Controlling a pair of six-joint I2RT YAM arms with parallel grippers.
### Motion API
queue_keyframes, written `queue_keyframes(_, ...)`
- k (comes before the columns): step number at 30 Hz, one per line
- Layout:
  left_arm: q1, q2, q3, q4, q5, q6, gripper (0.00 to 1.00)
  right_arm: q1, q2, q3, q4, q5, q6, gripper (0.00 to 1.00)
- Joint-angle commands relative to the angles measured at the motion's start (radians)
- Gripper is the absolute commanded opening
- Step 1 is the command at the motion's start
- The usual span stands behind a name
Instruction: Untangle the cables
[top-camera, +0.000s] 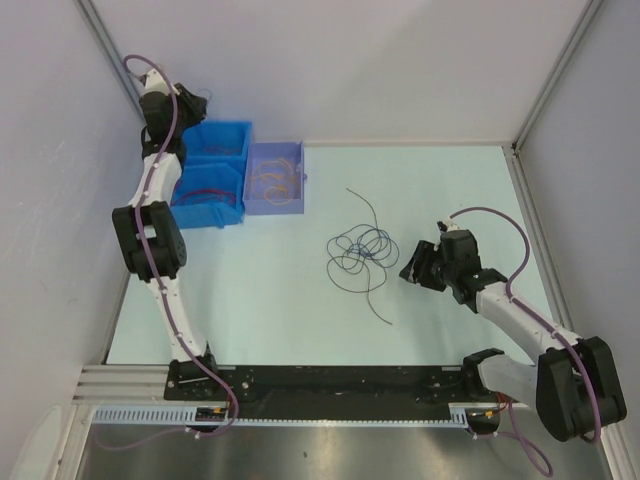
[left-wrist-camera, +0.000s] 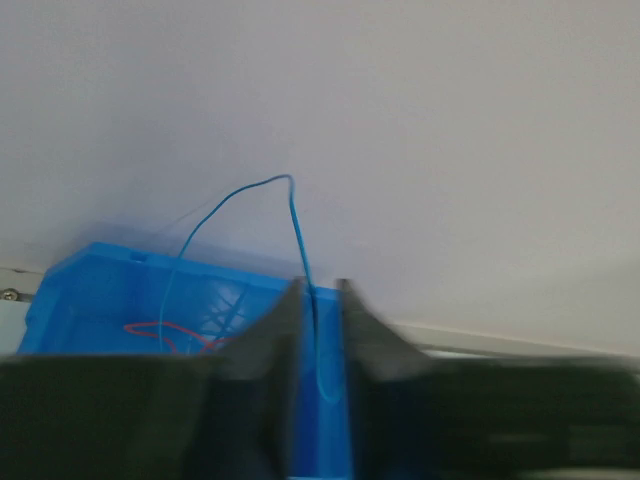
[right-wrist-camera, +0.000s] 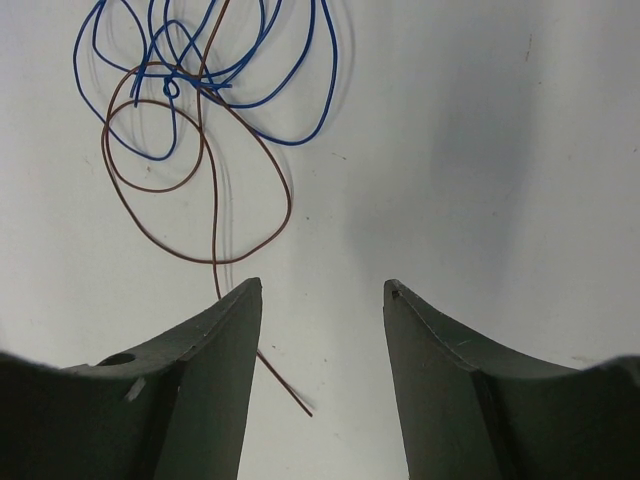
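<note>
A tangle of blue and dark cables (top-camera: 360, 250) lies mid-table. The right wrist view shows blue cables (right-wrist-camera: 240, 80) looped with a brown cable (right-wrist-camera: 200, 190), whose free end trails beside my left finger. My right gripper (top-camera: 415, 268) (right-wrist-camera: 323, 290) hovers just right of the tangle, open, with nothing between its fingers. My left gripper (top-camera: 193, 101) (left-wrist-camera: 320, 290) is at the far left, above the blue bin (top-camera: 222, 140) (left-wrist-camera: 90, 290). Its jaws stand slightly apart, and a thin blue cable (left-wrist-camera: 290, 200) arches up and hangs down through the narrow gap.
The blue bin's nearer compartment (top-camera: 208, 195) holds red cables (left-wrist-camera: 160, 330). A lavender tray (top-camera: 275, 180) beside it holds orange and yellow cables. White walls close in the table at the back and on both sides.
</note>
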Motion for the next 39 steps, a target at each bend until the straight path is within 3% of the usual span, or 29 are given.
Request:
queue_keyframes(1,0.007,-0.026,0.064,-0.053,0.028,0.0,0.43,-0.005,0.0,-0.006,0.03,-0.013,-0.01,0.56)
queue_keyframes(4,0.007,-0.055,0.047,-0.072,-0.017,-0.005,0.53,-0.005,-0.003,-0.007,0.029,-0.018,-0.012,0.56)
queue_keyframes(5,0.008,-0.077,0.026,-0.062,-0.05,-0.018,0.65,-0.003,-0.004,-0.006,0.027,-0.018,-0.01,0.56)
queue_keyframes(6,0.008,-0.116,-0.024,-0.046,-0.067,-0.022,0.99,-0.005,-0.006,-0.007,0.026,-0.018,-0.01,0.56)
queue_keyframes(10,0.001,-0.201,-0.091,-0.011,-0.097,-0.037,1.0,-0.005,-0.02,-0.006,0.024,-0.019,-0.007,0.56)
queue_keyframes(19,-0.079,-0.343,-0.094,-0.193,-0.182,-0.043,1.0,-0.005,-0.04,0.017,0.036,-0.033,0.013,0.57)
queue_keyframes(23,-0.139,-0.497,-0.323,-0.209,-0.197,-0.051,1.0,-0.003,-0.05,0.037,0.0,-0.031,0.008,0.57)
queue_keyframes(27,-0.284,-0.608,-0.47,-0.265,-0.361,0.117,1.0,-0.005,-0.064,0.059,-0.04,-0.031,0.003,0.57)
queue_keyframes(29,-0.36,-0.629,-0.509,-0.296,-0.369,0.156,1.0,-0.005,-0.073,0.063,-0.054,-0.024,0.003,0.57)
queue_keyframes(32,-0.364,-0.646,-0.612,-0.28,-0.117,0.059,1.0,-0.005,-0.087,0.063,-0.07,-0.011,0.009,0.57)
queue_keyframes(34,-0.393,-0.669,-0.713,-0.222,-0.042,0.008,1.0,-0.005,-0.098,0.062,-0.085,-0.002,0.011,0.57)
queue_keyframes(37,-0.522,-0.709,-0.75,-0.303,-0.233,0.057,1.0,-0.003,-0.112,0.063,-0.118,0.011,0.014,0.57)
queue_keyframes(39,-0.576,-0.691,-0.754,-0.353,-0.242,0.045,1.0,-0.002,-0.127,0.062,-0.134,0.024,0.01,0.57)
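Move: The left gripper holds the blue cable high over the far blue bin, whose middle is about 23 cm below it and roughly 2 cm nearer the robot. The near blue bin lies about 17 cm back and 2 cm left, the purple bin some 13 cm back and 13 cm right. The remaining tangle is about 34 cm back, 33 cm right and 28 cm below. From the right gripper the far blue bin lies about 36 cm ahead, 40 cm left, slightly lower. Hold the left gripper nearly in place over the far blue bin and open the fingers wide to let go of the blue cable. Then draw back, rising about 8 cm at first, and swing right towards the remaining tangle, some 20 cm back and 20 cm right in all, sinking to end below the starting height while the fingers tip down nearly 20 degrees and turn somewhat clockwise. ##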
